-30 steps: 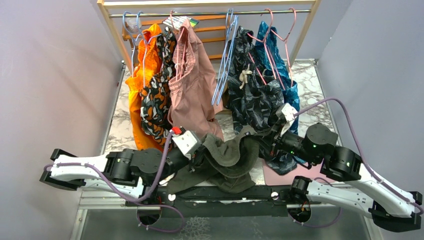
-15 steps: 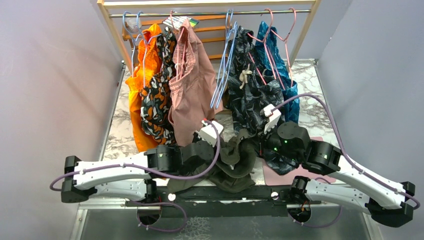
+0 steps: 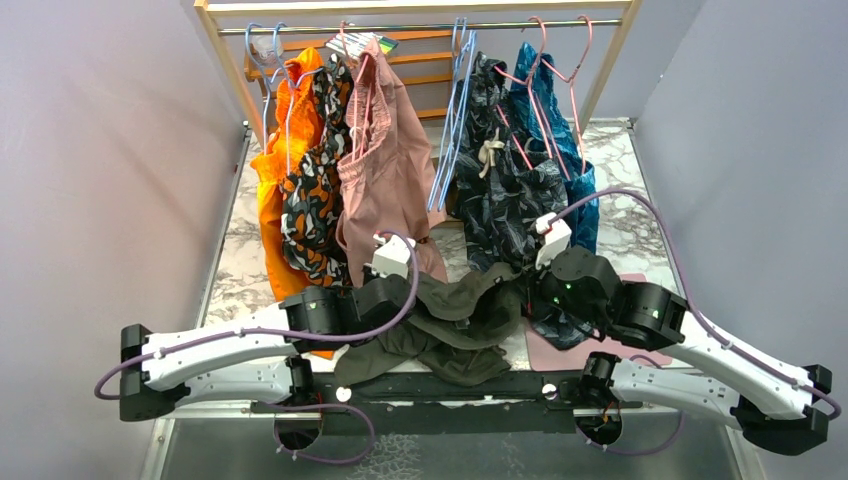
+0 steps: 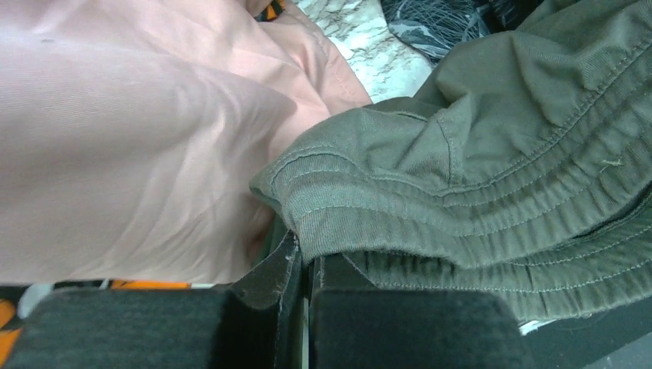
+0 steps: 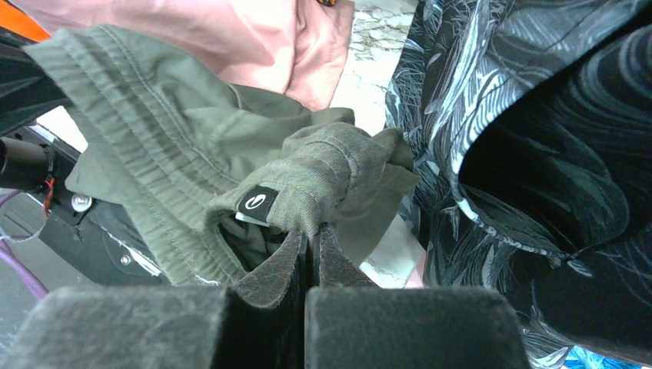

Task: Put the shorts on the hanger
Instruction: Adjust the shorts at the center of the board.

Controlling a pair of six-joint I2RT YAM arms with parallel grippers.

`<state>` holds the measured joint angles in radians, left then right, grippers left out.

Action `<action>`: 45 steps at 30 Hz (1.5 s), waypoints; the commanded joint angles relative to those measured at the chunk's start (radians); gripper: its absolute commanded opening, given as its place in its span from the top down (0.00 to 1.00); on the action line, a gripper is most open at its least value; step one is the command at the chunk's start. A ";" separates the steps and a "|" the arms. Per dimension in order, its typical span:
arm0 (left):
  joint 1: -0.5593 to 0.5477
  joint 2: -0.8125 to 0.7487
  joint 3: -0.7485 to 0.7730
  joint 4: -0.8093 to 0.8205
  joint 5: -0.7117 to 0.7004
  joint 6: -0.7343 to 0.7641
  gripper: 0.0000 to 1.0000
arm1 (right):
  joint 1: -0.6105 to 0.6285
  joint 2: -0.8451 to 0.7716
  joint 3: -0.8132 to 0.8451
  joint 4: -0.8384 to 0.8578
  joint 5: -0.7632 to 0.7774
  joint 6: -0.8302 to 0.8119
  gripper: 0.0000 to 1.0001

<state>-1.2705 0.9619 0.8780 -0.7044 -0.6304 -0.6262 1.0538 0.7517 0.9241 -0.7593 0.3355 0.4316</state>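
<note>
The dark olive-green shorts (image 3: 460, 312) hang bunched between my two grippers, above the table's near edge. My left gripper (image 3: 403, 300) is shut on the ribbed waistband (image 4: 400, 207), seen close in the left wrist view with the jaws (image 4: 307, 257) pressed together. My right gripper (image 3: 520, 296) is shut on a fold of the shorts (image 5: 323, 184) beside a small black label (image 5: 257, 204); its fingertips (image 5: 311, 238) meet under the cloth. Light-blue wire hangers (image 3: 447, 150) hang from the rail, behind the shorts and apart from them.
The wooden rack's metal rail (image 3: 420, 27) carries orange shorts (image 3: 272, 180), dusty-pink shorts (image 3: 385, 170), dark leaf-print shorts (image 3: 505, 190) and pink hangers (image 3: 565, 70). The pink shorts (image 4: 115, 138) crowd the left gripper; the leaf-print shorts (image 5: 530, 115) crowd the right. The marble tabletop (image 3: 630, 220) shows beneath.
Both grippers lowered the shorts toward the table. They drew closer together, then the left one shifted back left, spreading the waistband a little.
</note>
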 commanded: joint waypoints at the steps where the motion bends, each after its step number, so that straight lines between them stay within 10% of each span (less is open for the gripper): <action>1: 0.005 -0.061 0.084 -0.119 -0.079 -0.041 1.00 | 0.005 0.024 0.036 -0.027 0.011 0.022 0.99; 24: 0.144 0.051 0.127 -0.124 -0.078 0.163 1.00 | 0.004 0.007 -0.135 0.037 -0.096 0.172 0.73; 45: 0.224 0.113 0.202 -0.085 -0.022 0.301 1.00 | 0.005 0.287 0.083 0.036 -0.315 -0.167 0.32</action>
<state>-1.0664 1.0702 1.0389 -0.8135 -0.6662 -0.3706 1.0538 0.9794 0.8894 -0.7063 0.0311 0.3454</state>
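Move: My left hand already pinches one end of the shorts' waistband. The middle of the shorts lies about 6 cm back, 7 cm to its right and 7 cm below; the pink trousers hang some 14 cm ahead, straight in line and around 8 cm higher. My right hand grips the other end, the shorts' middle being 6 cm back, 13 cm left and 12 cm down. The black trousers hang about 12 cm ahead of it, straight in line and level in height. I lower my right hand about 5 cm with its end of the waistband, open the fingers to roughly two-thirds and let go, easing back, then slide left over the shorts while turning counter-clockwise and tipping farther down. My left hand keeps its pinch, swinging left and up about 5 cm, then forward and partly down again, rolling its left side up some 15 degrees. ##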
